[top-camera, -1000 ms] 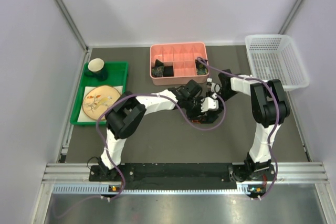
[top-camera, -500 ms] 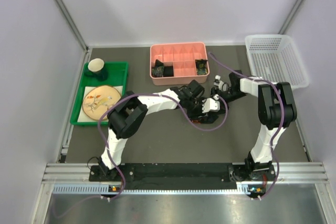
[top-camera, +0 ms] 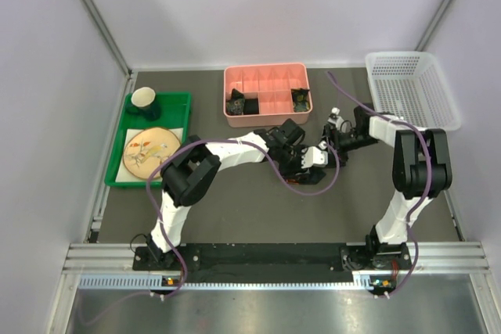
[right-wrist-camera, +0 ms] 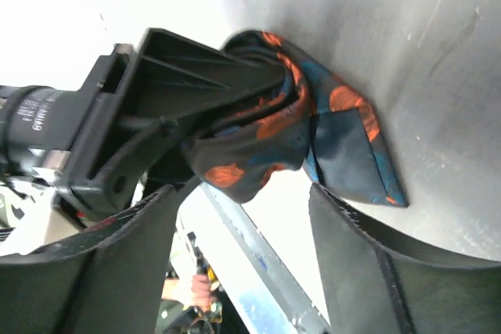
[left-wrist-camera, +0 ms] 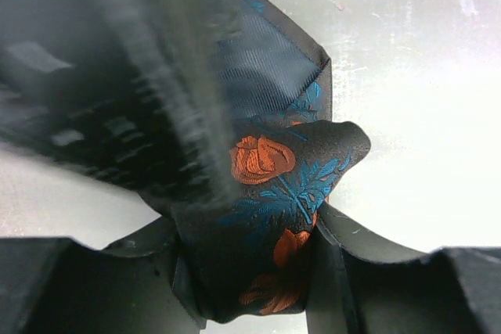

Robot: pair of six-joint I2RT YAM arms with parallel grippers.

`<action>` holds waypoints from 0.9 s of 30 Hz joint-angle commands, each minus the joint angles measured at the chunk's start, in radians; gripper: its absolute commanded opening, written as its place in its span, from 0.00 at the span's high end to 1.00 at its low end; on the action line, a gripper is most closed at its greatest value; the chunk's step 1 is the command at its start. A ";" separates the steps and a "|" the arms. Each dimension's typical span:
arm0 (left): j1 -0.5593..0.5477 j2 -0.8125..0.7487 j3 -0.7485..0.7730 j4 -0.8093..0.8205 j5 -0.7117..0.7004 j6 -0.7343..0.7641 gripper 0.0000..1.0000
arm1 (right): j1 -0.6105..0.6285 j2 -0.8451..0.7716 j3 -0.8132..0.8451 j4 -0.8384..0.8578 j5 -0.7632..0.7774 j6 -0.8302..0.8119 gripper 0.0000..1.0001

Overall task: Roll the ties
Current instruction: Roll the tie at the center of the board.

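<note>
A black tie with red-orange roses and teal leaves is rolled into a bundle, its pointed end lying on the table. My left gripper is shut on the roll, one finger pressed against each side of it. In the overhead view the left gripper sits mid-table below the pink box. My right gripper stands open just to the right of the roll, with nothing between its fingers. From above, the right gripper is close beside the left one. Three other rolled ties lie in compartments of the pink box.
The pink divided box stands at the back centre. A white mesh basket is at the back right. A green tray at the left holds a cup and a plate. Purple cables loop near the grippers.
My right gripper has opened, let go of the tie roll and drawn back to the right. The left gripper has kept its hold and stayed in place.
</note>
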 commanded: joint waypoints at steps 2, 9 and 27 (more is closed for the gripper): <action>-0.009 0.106 -0.038 -0.142 -0.025 0.009 0.90 | 0.076 -0.045 -0.010 0.059 -0.042 0.033 0.31; -0.004 0.094 -0.051 -0.136 -0.022 0.011 0.85 | 0.137 0.039 -0.037 0.146 0.098 0.056 0.56; 0.112 -0.104 -0.296 0.447 0.339 -0.168 0.32 | 0.139 0.123 -0.024 0.131 0.311 -0.006 1.00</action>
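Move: The half-rolled tie is already between my left fingers, its middle right at that hand. From my open right hand the roll is about 6 cm to the left, 1 cm back and 5 cm below. The tie's loose tail lies flat some 5 cm to the right of the roll. The pink organizer's middle stands about 24 cm ahead of my left hand and 11 cm to its left. I bring my open right hand about 3 cm left and 2 cm down onto the roll, shut it on a fold at the roll's right side, and ease the pinch another 1 cm down. Only then does my left hand slacken its fingers, tipping about 15 degrees so they point flatter to the right, while creeping about 1 cm left. ##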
